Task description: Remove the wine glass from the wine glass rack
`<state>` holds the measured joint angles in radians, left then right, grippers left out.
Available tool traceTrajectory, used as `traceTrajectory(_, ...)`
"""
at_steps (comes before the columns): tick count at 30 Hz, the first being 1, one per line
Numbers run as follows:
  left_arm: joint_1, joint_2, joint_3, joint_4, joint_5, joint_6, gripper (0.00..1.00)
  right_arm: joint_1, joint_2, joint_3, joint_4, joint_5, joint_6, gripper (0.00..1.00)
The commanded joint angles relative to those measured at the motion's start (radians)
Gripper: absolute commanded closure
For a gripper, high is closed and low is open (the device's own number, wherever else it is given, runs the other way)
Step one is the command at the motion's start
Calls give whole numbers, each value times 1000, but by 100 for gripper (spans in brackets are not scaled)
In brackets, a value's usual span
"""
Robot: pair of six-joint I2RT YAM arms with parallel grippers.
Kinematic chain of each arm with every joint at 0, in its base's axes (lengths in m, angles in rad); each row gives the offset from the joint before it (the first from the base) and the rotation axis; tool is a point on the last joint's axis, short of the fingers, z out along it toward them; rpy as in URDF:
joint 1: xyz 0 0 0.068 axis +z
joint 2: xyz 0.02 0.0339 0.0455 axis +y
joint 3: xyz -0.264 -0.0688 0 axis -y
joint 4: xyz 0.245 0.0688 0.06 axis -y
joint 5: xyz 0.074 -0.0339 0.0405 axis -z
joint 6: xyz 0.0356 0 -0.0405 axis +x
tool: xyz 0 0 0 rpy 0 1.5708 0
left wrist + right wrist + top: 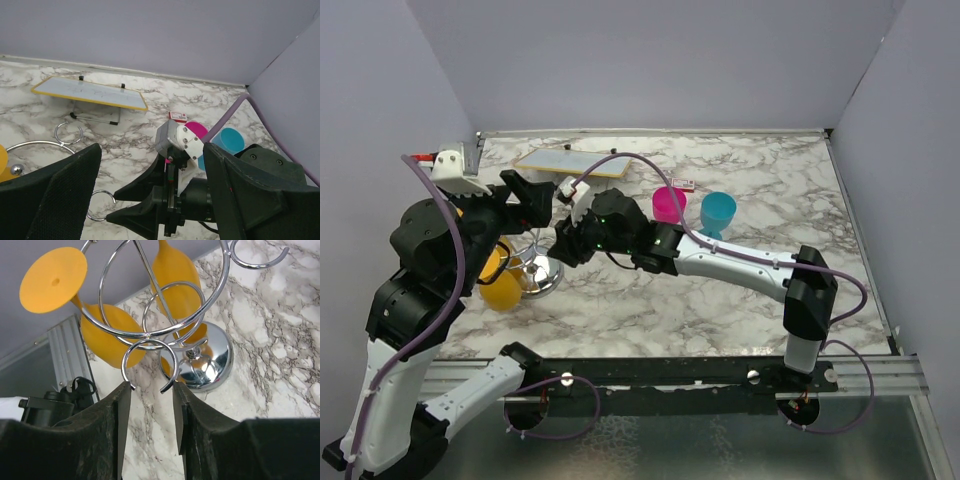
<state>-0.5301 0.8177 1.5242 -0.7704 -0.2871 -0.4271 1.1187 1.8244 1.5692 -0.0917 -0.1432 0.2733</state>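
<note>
The chrome wine glass rack (207, 357) stands on its round mirror base (540, 272) at the left of the marble table. Two orange wine glasses hang upside down from its wire arms: one shows its flat foot (52, 280) and bowl (107, 335), the other (175, 275) hangs behind the stem. One orange bowl (500, 287) is visible from above. My right gripper (151, 387) (563, 247) is closing on an empty wire hook (150, 347) of the rack, one finger on each side of the ring. My left gripper (150, 150) (542, 196) hovers open above the rack and the right wrist, holding nothing.
A yellow-framed whiteboard (570, 160) lies at the back left. A pink cup (669, 204), a blue cup (717, 212) and a small red-and-white box (682, 184) sit right of the rack. Grey walls enclose the table.
</note>
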Motion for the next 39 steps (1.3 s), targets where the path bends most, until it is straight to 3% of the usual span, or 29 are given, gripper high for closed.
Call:
traceTrajectory(1,5,-36,-49,48,15,-8,15,19,25,43,-30,111,-40,65)
traceTrajectory(15,5,-65,-65,69,17,-4,15,18,39,78,-89,217,-52,70)
traceTrajectory(29,5,-68,-68,74,10,-6,14,18,13,25,-21,344,-32,80)
traceTrajectory(39,5,-86,-70,74,-5,-1,15,17,15,20,29,361,-33,82)
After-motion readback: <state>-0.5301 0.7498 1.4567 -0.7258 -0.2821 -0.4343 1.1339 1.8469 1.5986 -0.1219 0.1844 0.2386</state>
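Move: The right hand's fingers are already at the rack's empty open-ended ring on the near right side; its middle lies about 4 cm to their left, 1 cm ahead and 1 cm lower. The rack's round base is roughly 9 cm left, 3 cm ahead and 22 cm down. One orange glass hangs some 15 cm left, 3 cm back and 8 cm below, the other 20 cm left, 7 cm ahead and 7 cm below. From the left hand that ring is about 3 cm ahead, 5 cm left and 21 cm below. The right hand, fingertips at the open ends of the empty ring, travels forward about 5 cm at nearly constant height, easing 2 cm to the right and swinging clockwise some 15 degrees, so that its rear finger pushes the ring forward along the rack's right side. Meanwhile the half-open fingers close most of the way around the ring's end, without fully shutting. ##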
